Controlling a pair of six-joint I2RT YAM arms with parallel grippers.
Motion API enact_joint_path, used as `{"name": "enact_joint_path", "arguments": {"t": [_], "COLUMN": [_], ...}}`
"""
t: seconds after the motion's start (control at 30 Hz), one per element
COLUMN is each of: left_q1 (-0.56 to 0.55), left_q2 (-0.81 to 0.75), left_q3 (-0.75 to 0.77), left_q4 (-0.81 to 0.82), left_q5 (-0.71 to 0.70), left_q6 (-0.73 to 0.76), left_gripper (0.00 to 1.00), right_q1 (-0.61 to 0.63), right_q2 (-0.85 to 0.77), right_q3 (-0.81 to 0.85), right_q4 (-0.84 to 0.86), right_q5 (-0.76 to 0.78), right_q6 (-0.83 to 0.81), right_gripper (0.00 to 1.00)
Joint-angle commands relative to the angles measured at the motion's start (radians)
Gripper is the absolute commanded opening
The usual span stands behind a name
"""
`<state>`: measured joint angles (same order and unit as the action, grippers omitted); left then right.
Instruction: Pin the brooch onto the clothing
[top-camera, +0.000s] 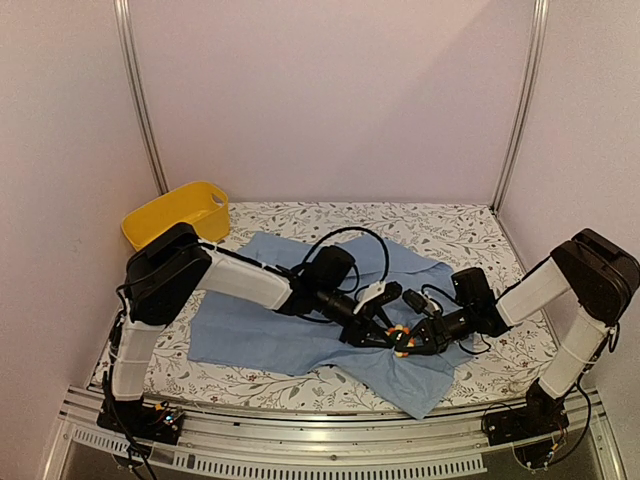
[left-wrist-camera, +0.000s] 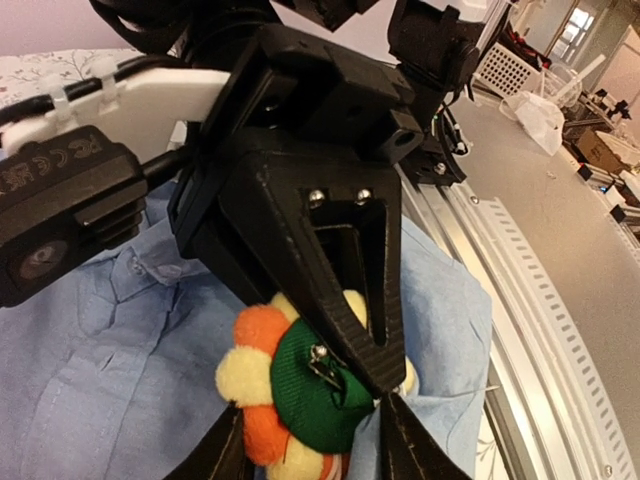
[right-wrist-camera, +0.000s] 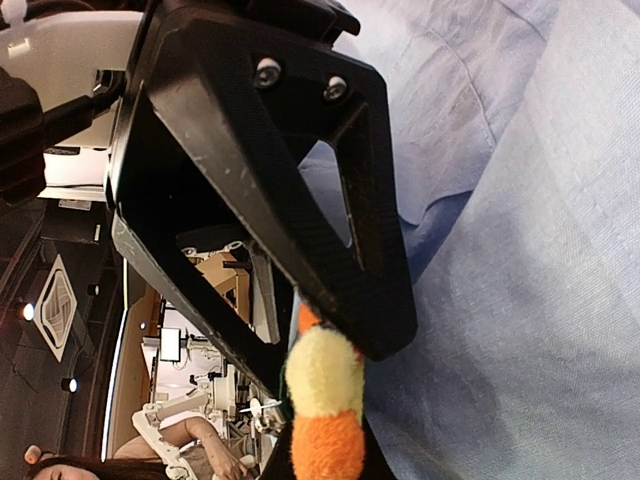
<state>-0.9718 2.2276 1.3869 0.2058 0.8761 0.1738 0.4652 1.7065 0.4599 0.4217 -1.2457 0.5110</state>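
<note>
The light blue clothing (top-camera: 250, 330) lies spread on the table. The brooch (top-camera: 401, 340), a plush flower with orange and yellow petals, is held just above the shirt's right part. My right gripper (top-camera: 415, 343) is shut on it. In the right wrist view the brooch (right-wrist-camera: 325, 400) shows edge-on between my right gripper (right-wrist-camera: 325, 360) and the shirt (right-wrist-camera: 530, 300). The left wrist view shows the brooch's green back (left-wrist-camera: 300, 390) with its metal pin, pressed by a right finger (left-wrist-camera: 340, 280). My left gripper (left-wrist-camera: 312, 465) stands half apart, straddling the lower petals and a raised shirt fold (left-wrist-camera: 440, 330); whether it squeezes is unclear.
A yellow plastic basin (top-camera: 180, 215) stands at the back left. The floral table cover (top-camera: 450, 230) shows around the shirt. A metal rail (top-camera: 330, 440) runs along the near edge. Black cables (top-camera: 345, 240) loop over the left wrist.
</note>
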Motion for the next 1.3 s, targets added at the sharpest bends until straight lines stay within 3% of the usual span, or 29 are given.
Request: {"name": "enact_joint_path", "arguments": {"t": [0.0,0.23,0.5,0.67,0.77,1.1,1.27], "left_q1": [0.003,0.004,0.004,0.002,0.002,0.001,0.002], "left_q2": [-0.004,-0.005,-0.04,-0.108,-0.147,-0.225,-0.261], "left_q3": [0.015,0.02,-0.027,-0.081,-0.131,-0.236,-0.263], "left_q4": [0.0,0.031,0.088,0.135,0.194,0.316,0.336], "left_q5": [0.035,0.077,0.073,-0.028,-0.089,-0.168,-0.225], "left_q6": [-0.028,-0.094,-0.211,-0.257,-0.292,-0.357,-0.376], "left_gripper": [0.39,0.0,0.0,0.0,0.0,0.0,0.0], "right_q1": [0.013,0.014,0.014,0.012,0.012,-0.021,-0.04], "right_q2": [-0.045,-0.05,-0.051,-0.084,-0.127,-0.261,-0.34], "right_q3": [0.034,0.041,0.061,0.086,0.107,0.142,0.146], "right_q4": [0.014,-0.008,-0.054,-0.171,-0.264,-0.467,-0.447], "right_q5": [-0.031,-0.021,-0.004,0.063,0.122,0.279,0.281], "right_q6": [-0.024,-0.033,-0.055,-0.102,-0.156,-0.292,-0.317], "right_gripper": [0.0,0.0,0.01,0.3,0.39,0.5,0.57]}}
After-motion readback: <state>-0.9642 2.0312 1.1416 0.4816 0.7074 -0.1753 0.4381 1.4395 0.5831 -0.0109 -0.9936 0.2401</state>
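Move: The flower brooch, still pinched in my right fingers, stands about 2 cm right of my left hand point, roughly 1 cm nearer the bases and at its height; my half-open left fingers straddle its rim. From my right hand it lies about 2 cm left and 1 cm forward. A raised fold of shirt cloth comes up about 1 cm right of and below my left hand point; the shirt's near corner lies some 15 cm back, 5 cm right and 6 cm down. I shut my left fingers on the brooch's rim while my right hand keeps its hold, almost still. Then I open the right fingers to about half and draw them off forward and up, some 5 cm, tipping upward and easing right at the end. My left hand lifts the brooch about 4 cm and left a little, turning some 15 degrees counter-clockwise. ##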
